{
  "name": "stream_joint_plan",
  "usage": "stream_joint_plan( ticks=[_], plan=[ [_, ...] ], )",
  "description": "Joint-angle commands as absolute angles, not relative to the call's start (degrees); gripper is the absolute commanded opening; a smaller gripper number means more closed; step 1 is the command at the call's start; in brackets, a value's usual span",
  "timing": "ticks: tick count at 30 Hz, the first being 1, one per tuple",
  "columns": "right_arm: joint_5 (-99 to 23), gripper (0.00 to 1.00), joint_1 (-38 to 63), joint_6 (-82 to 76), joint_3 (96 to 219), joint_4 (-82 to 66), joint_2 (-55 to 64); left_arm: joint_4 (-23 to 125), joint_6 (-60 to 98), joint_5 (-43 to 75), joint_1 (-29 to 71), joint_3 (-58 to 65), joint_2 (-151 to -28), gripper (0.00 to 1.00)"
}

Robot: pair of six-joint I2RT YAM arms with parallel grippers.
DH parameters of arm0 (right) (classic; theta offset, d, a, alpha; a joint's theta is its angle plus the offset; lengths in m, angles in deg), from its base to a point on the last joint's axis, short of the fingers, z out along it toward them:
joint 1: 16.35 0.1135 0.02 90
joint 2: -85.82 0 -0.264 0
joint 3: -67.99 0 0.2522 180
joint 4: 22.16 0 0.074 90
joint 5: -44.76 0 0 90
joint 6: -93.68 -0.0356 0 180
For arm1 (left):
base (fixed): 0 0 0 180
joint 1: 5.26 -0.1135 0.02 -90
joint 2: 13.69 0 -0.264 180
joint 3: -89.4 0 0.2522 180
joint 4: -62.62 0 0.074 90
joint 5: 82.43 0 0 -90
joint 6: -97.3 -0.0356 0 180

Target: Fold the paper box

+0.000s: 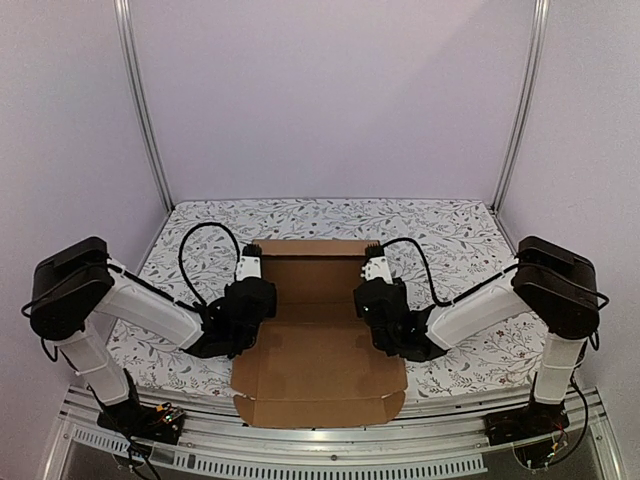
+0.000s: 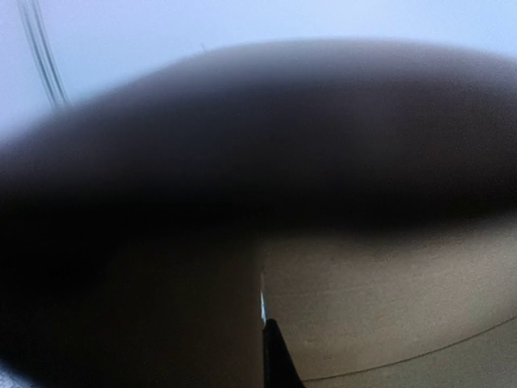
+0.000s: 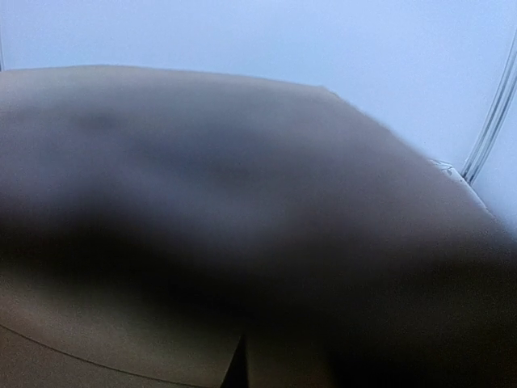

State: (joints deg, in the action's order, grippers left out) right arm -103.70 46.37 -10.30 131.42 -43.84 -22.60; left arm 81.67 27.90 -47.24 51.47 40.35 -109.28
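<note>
The paper box [image 1: 320, 350] lies in the middle of the table as a brown cardboard sheet, its back wall raised and its front flap reaching the near edge. My left gripper [image 1: 251, 250] is shut at the box's left side wall near the back corner. At the right side wall, my right gripper [image 1: 371, 250] is shut too. The left wrist view is filled by blurred cardboard [image 2: 388, 307] with one dark fingertip [image 2: 275, 360] at a vertical cardboard edge. The right wrist view shows mostly blurred cardboard [image 3: 121, 339]. The left view shows cardboard held between the jaws.
A floral cloth [image 1: 450, 230] covers the table. Metal frame posts [image 1: 140, 100] stand at the back corners before pale walls. A perforated metal rail [image 1: 330, 462] runs along the near edge between the arm bases.
</note>
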Motion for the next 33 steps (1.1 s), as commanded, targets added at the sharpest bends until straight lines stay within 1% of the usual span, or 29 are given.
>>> stream_joint_plan(
  ticks=[1, 6, 10, 16, 19, 22, 24, 28, 33],
  plan=[
    [-103.8, 0.0, 48.8, -9.0, 129.9, -47.4, -26.4, 85.0, 25.5, -49.9, 56.0, 41.7, -113.9, 0.0],
    [-105.2, 0.0, 50.1, -11.2, 129.2, -47.1, -28.5, 85.4, 29.9, -51.9, 58.3, 42.7, -117.4, 0.0],
    [-105.9, 0.0, 51.3, -14.3, 128.5, -45.7, -29.3, 81.3, 35.6, -53.5, 59.6, 42.5, -119.1, 0.0],
    [-105.8, 0.0, 52.3, -16.2, 128.7, -44.7, -30.2, 78.0, 37.2, -55.2, 60.3, 41.1, -118.9, 0.01],
    [-106.1, 0.0, 52.4, -15.9, 128.5, -44.6, -29.6, 77.1, 37.2, -55.2, 60.4, 41.1, -118.0, 0.21],
    [-106.2, 0.0, 52.4, -15.5, 128.5, -44.5, -29.6, 75.9, 36.7, -55.3, 60.8, 41.2, -116.1, 0.36],
    [-106.2, 0.0, 52.4, -15.4, 128.7, -44.5, -29.5, 74.9, 36.6, -55.7, 61.2, 41.7, -114.3, 0.44],
    [-106.2, 0.0, 52.4, -15.2, 128.7, -44.5, -29.6, 70.6, 38.4, -56.6, 61.8, 42.4, -109.9, 0.53],
    [-105.8, 0.0, 52.4, -14.9, 128.8, -44.6, -29.4, 57.6, 44.7, -54.6, 62.8, 42.5, -102.1, 0.59]
  ],
)
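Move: Straddled by the two hands' closed fingers, which still pinch its side walls, the cardboard tray stands tipped up. The middle of its top flap lies about 8 cm above both hands and 3 cm ahead, some 11 cm right of the left hand and 11 cm left of the right. The lid panel lies flat, centred about 12 cm back, 11 cm below and 11 cm inward of each hand; its near lip is roughly 14 cm nearer the robot. Drawing back and pressing down together, both hands bring the pinched side walls about 2 cm lower and then 2–3 cm back towards the robot. The right keeps its fingers shut and holds there; the left then opens wide, lets go of the left wall and backs off to about 5 cm in all, dipping a little and then rising about 2 cm. ##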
